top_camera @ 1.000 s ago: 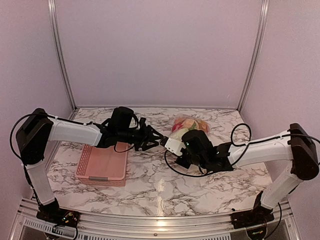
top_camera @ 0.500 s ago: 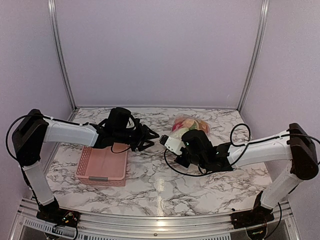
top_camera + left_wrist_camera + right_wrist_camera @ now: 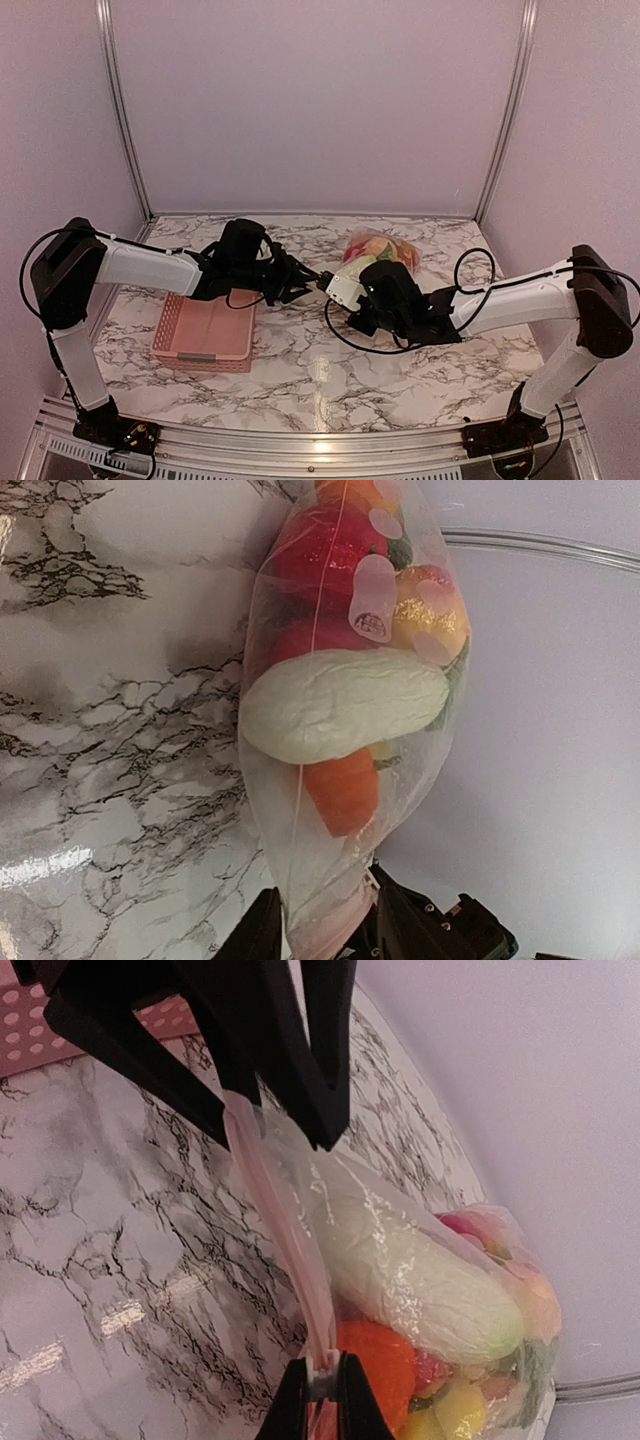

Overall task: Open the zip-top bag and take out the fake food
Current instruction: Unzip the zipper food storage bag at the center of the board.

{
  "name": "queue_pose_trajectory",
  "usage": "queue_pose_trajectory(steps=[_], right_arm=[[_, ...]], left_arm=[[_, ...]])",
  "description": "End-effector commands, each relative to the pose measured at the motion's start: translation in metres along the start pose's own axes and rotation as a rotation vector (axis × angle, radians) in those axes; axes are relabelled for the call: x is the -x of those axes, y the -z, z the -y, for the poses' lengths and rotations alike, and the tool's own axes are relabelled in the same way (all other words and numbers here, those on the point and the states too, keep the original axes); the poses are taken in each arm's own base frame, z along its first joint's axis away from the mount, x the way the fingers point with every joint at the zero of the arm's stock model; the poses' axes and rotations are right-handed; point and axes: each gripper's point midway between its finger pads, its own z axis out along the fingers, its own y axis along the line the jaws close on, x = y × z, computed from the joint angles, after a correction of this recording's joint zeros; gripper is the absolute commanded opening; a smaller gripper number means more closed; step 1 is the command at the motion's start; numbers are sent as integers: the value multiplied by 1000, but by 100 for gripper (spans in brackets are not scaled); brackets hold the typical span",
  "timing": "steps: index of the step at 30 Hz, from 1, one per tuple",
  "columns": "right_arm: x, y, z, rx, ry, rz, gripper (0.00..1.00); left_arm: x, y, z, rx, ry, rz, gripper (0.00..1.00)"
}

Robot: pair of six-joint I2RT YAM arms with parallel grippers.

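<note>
The zip-top bag (image 3: pixel 380 248) lies at the back middle of the table, clear film packed with fake food (image 3: pixel 372 242). A whitish vegetable (image 3: pixel 345 705), an orange piece (image 3: pixel 342 790) and red fruit (image 3: pixel 325 550) show through it. My right gripper (image 3: pixel 322 1375) is shut on the small white slider at one end of the pink zip strip (image 3: pixel 285 1230). My left gripper (image 3: pixel 325 925) straddles the strip's other end, jaws part open, bag film filling the gap. Seen from above, the left gripper (image 3: pixel 312 278) and the right gripper (image 3: pixel 330 283) nearly meet.
A pink perforated basket (image 3: pixel 205 330) sits at the left front, under my left arm; its corner (image 3: pixel 40 1030) shows in the right wrist view. Pale walls close in the marble table (image 3: pixel 300 380) at the back and on both sides.
My left gripper drew back to the left, then came right again onto the bag's zip end, its jaws narrowing. The right gripper has kept its hold and barely moved.
</note>
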Motion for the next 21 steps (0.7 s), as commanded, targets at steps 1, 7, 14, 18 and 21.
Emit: queue_pose_trajectory(steps=[1, 7, 14, 18, 21], right_arm=[[28, -1, 8, -31, -27, 60, 0], [28, -2, 7, -35, -24, 54, 0], [18, 2, 4, -26, -5, 21, 0], [9, 9, 0, -20, 4, -6, 0], [1, 14, -2, -23, 5, -28, 0]], left_arm=[[-8, -11, -3, -2, 2, -24, 31], [-9, -14, -4, -7, 4, -27, 6], [9, -10, 1, 2, -15, 14, 0], [25, -1, 6, 4, -36, 51, 0], [35, 5, 13, 2, -54, 76, 0]])
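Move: The free end of the bag's pink zip strip lies between your open left fingers, about 1 cm back, 2 cm right and 1 cm below the left hand point. The white cabbage in the bag is roughly 8 cm ahead, 10 cm right and 8 cm below; the pink basket's middle is some 21 cm left, 5 cm back and 11 cm lower. From the right hand, already pinching the strip's other part, that free end is about 4 cm ahead, 7 cm left and 1 cm up. Ease the left gripper about 1.5 cm down, back and slightly right, along the zip strip towards the right fingers, closing from about a third open until it pinches the strip's free end. Then, keeping it shut, lift about 1.5 cm and go forward about as much. Hold the right gripper nearly still, keeping its pinch on the strip. ##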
